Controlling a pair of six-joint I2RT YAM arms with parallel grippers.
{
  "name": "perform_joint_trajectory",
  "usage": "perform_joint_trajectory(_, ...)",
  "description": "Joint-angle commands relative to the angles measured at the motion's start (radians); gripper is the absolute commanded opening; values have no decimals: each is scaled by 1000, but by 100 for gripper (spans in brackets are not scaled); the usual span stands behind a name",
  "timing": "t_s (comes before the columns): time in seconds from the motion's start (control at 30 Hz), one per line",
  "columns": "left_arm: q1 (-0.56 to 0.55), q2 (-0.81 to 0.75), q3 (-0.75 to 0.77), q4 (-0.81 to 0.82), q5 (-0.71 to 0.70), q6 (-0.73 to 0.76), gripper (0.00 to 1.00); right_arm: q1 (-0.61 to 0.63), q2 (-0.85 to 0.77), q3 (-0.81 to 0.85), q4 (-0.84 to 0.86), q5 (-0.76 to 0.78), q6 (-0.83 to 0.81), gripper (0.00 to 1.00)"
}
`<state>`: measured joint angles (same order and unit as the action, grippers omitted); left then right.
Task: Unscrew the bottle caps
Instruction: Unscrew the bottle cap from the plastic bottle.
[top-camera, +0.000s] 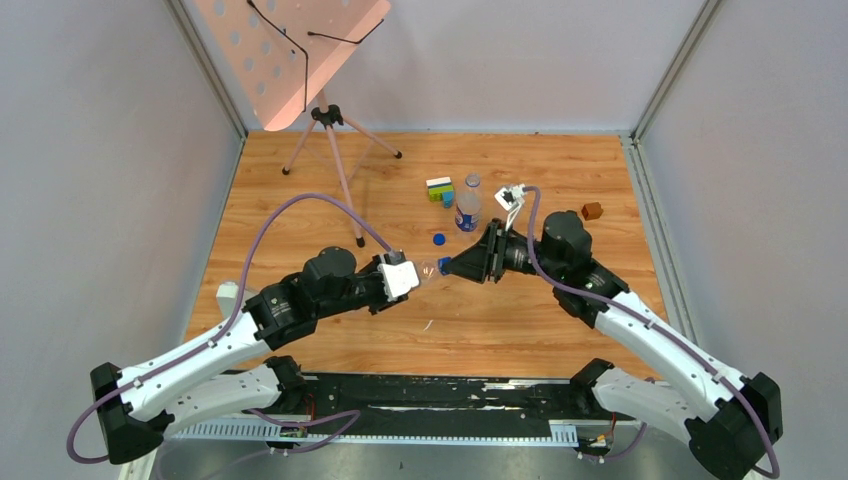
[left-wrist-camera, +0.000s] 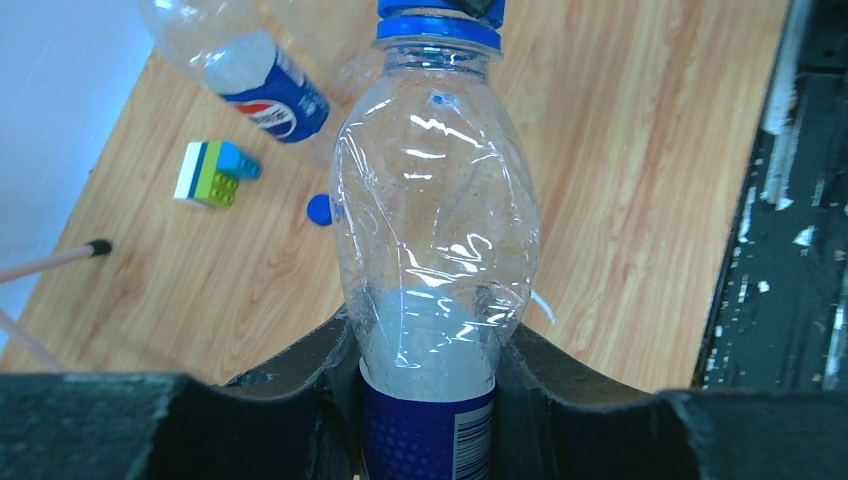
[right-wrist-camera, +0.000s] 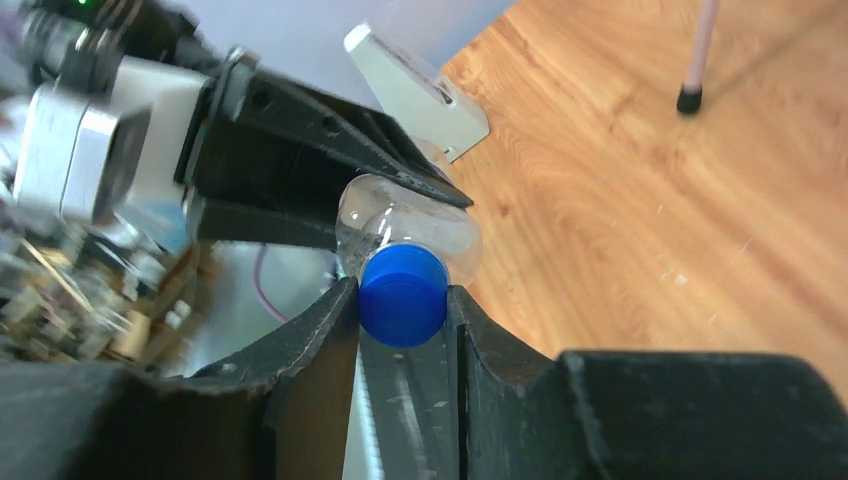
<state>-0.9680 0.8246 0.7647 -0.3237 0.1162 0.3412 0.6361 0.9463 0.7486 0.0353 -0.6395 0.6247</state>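
A clear crinkly bottle (left-wrist-camera: 435, 200) with a blue label is held lying level over the table, my left gripper (left-wrist-camera: 428, 350) shut on its body. Its dark blue cap (right-wrist-camera: 402, 293) points to the right, and my right gripper (right-wrist-camera: 402, 305) is shut on that cap, one finger on each side. From above, both grippers meet at mid-table with the bottle (top-camera: 430, 268) between them. A loose blue cap (top-camera: 439, 239) lies on the wood just behind. A second labelled bottle (top-camera: 468, 205) with no cap (top-camera: 472, 181) stands further back.
A blue-yellow-green-white block cluster (top-camera: 440, 189) sits left of the standing bottle. A small brown cube (top-camera: 592, 211) lies at the back right. A tripod stand (top-camera: 330, 140) with a perforated board occupies the back left, one foot (top-camera: 360, 241) near the left arm.
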Motion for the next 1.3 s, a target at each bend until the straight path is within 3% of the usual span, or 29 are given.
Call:
perform_joint_trajectory(0.0, -3, -5, 33, -11, 128, -2, 1, 0, -105, -66, 212, -187, -372, 0)
perform_joint_trajectory(0.13, -2, 3, 64, -62, 259, 4, 1, 0, -186, -118, 213, -380, -802, 0)
perform_joint_trajectory(0.23, -3, 7, 94, -125, 329, 13, 1, 0, -235, -108, -4, -494, -1204, 0)
perform_joint_trajectory(0.4, -3, 12, 134, -225, 442, 25, 2, 0, -285, -90, -187, -473, -1548, 0)
perform_joint_trajectory(0.73, 2, 84, 252, -408, 552, 1, 5, 1, -300, -26, -269, -479, -1693, 0)
perform_joint_trajectory(1.13, 68, 149, 294, -469, 841, -11, 13, 0, -308, 18, -348, -535, -1755, 0)
perform_joint_trajectory(1.23, 76, 150, 295, -435, 788, -56, 9, 0, -303, 24, -348, -551, -1761, 0)
perform_joint_trajectory(1.27, 77, 147, 286, -427, 744, -64, 8, 1, -300, 22, -346, -549, -1762, 8)
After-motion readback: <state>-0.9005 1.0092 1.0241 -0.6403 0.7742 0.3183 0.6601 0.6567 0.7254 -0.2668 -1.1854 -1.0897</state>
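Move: The blue bottle cap is already between my right fingertips, still on the neck of the bottle in my left hand. From my left hand it is roughly 9 cm to the right, 5 cm up and 1 cm ahead. The loose blue cap on the table is about 15 cm ahead of my right hand and 1 cm left, some 22 cm below; the Pepsi bottle stands about 18 cm ahead and 5 cm right, its middle around 12 cm below. Keeping the cap pinched, I roll my right hand about 95 degrees counter-clockwise, seen from behind that hand, while my left hand keeps its grip on the bottle and turns some 25 degrees against it. Both hands draw back together about 9 cm, away from the standing bottles, fast at first and then easing, drifting right and slightly up. ##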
